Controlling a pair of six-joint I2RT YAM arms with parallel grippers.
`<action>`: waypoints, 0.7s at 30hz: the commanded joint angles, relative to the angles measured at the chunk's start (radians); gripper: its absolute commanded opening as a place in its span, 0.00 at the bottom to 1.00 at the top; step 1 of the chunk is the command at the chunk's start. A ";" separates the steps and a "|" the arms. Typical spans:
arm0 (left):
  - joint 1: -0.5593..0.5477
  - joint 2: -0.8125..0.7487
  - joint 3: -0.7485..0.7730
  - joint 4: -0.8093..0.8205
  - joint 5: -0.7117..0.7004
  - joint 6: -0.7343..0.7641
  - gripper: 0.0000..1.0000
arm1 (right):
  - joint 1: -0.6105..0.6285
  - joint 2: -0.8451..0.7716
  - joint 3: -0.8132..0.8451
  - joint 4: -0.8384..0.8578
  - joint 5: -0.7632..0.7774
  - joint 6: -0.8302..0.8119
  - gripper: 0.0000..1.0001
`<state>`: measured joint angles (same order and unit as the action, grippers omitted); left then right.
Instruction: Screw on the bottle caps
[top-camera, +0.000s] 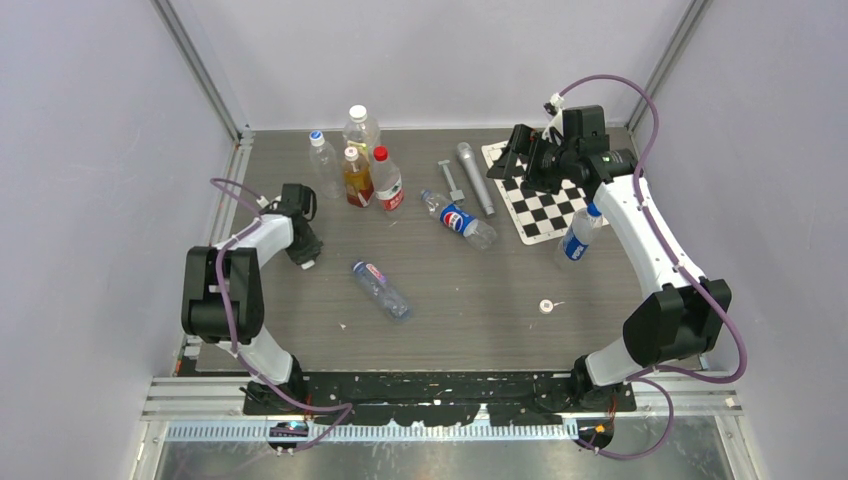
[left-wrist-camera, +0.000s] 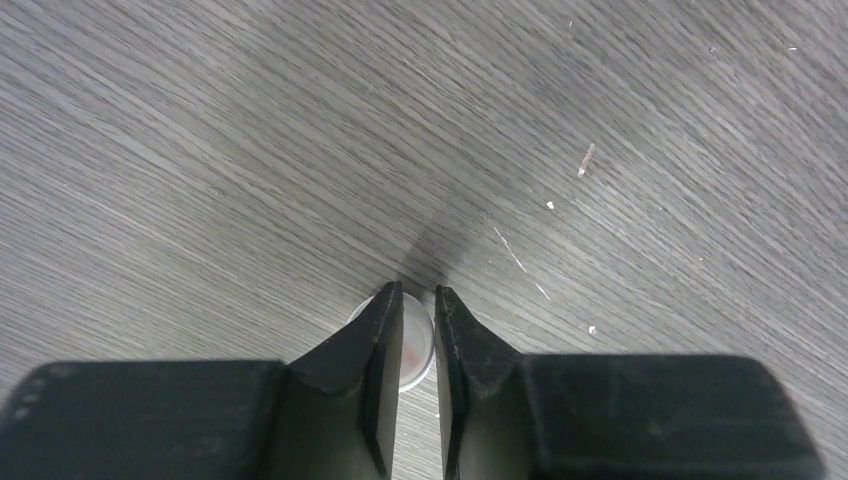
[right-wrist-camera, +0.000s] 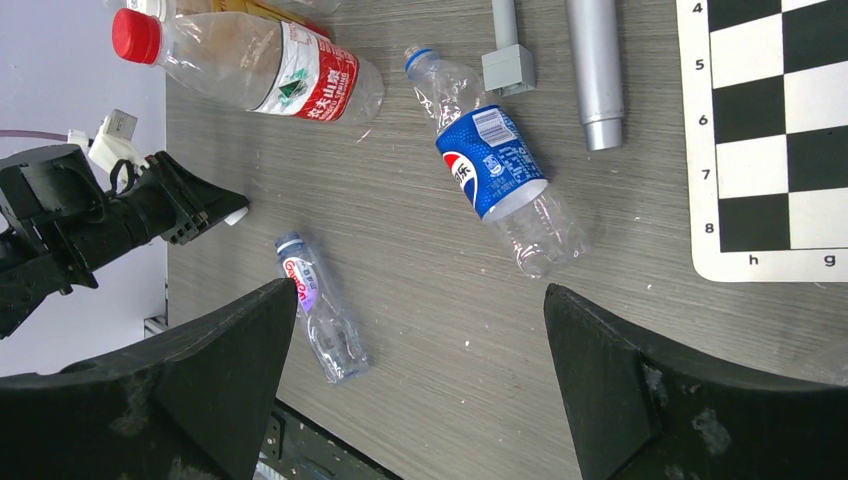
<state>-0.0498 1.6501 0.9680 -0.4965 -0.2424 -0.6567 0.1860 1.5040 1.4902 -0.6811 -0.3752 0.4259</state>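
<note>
My left gripper (left-wrist-camera: 419, 292) points down at the table's left side (top-camera: 307, 258). Its jaws stand narrowly apart over a white bottle cap (left-wrist-camera: 418, 350) lying flat. The cap is wider than the gap, and whether it is gripped does not show. A second white cap (top-camera: 546, 306) lies near the front right. A Pepsi-labelled bottle (top-camera: 458, 219) and a small clear bottle (top-camera: 380, 288) lie uncapped on their sides mid-table. A blue-labelled bottle (top-camera: 578, 235) stands at the right with a blue cap on. My right gripper (right-wrist-camera: 420, 288) hangs open and empty, high over the back right (top-camera: 517, 152).
At the back left stand an amber-liquid bottle (top-camera: 357, 178), a red-capped bottle (top-camera: 387, 182), a large clear bottle (top-camera: 361, 128) and a blue-capped clear bottle (top-camera: 322, 160). A grey cylinder (top-camera: 475, 178), a small grey tool (top-camera: 452, 182) and a chessboard (top-camera: 540, 205) lie at the back right.
</note>
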 joint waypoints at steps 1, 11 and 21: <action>0.008 -0.003 0.001 0.025 0.064 -0.029 0.15 | 0.003 -0.016 0.005 0.022 0.006 -0.013 1.00; 0.010 -0.089 -0.017 0.029 0.176 -0.003 0.02 | 0.013 -0.019 -0.001 0.030 -0.009 -0.015 1.00; 0.010 -0.200 -0.004 0.040 0.314 -0.016 0.00 | 0.033 -0.036 -0.012 0.033 -0.020 -0.027 1.00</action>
<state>-0.0448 1.5146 0.9543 -0.4892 -0.0341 -0.6621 0.2054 1.5040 1.4879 -0.6811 -0.3775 0.4210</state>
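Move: The white cap sits right at the left fingertips, its middle about 1 cm left, 1 cm back and 1 cm below, with its right-hand rim between the fingers. The lying clear bottle is about 18 cm to the right and 7 cm back; the brown tea bottle stands some 17 cm ahead and 13 cm right, the blue-capped bottle 19 cm ahead and 6 cm right. From the right hand the cap lies roughly 48 cm left, 5 cm back and 24 cm down. The white cap is pinched by its rim, one finger inside and one outside, as the left gripper closes from about a quarter open to shut. The left hand then lifts it about 4 cm, slowly at first and faster late, while drifting some 3.5 cm right towards the lying bottle's side, the fingertips swinging about 10 degrees rightward. ##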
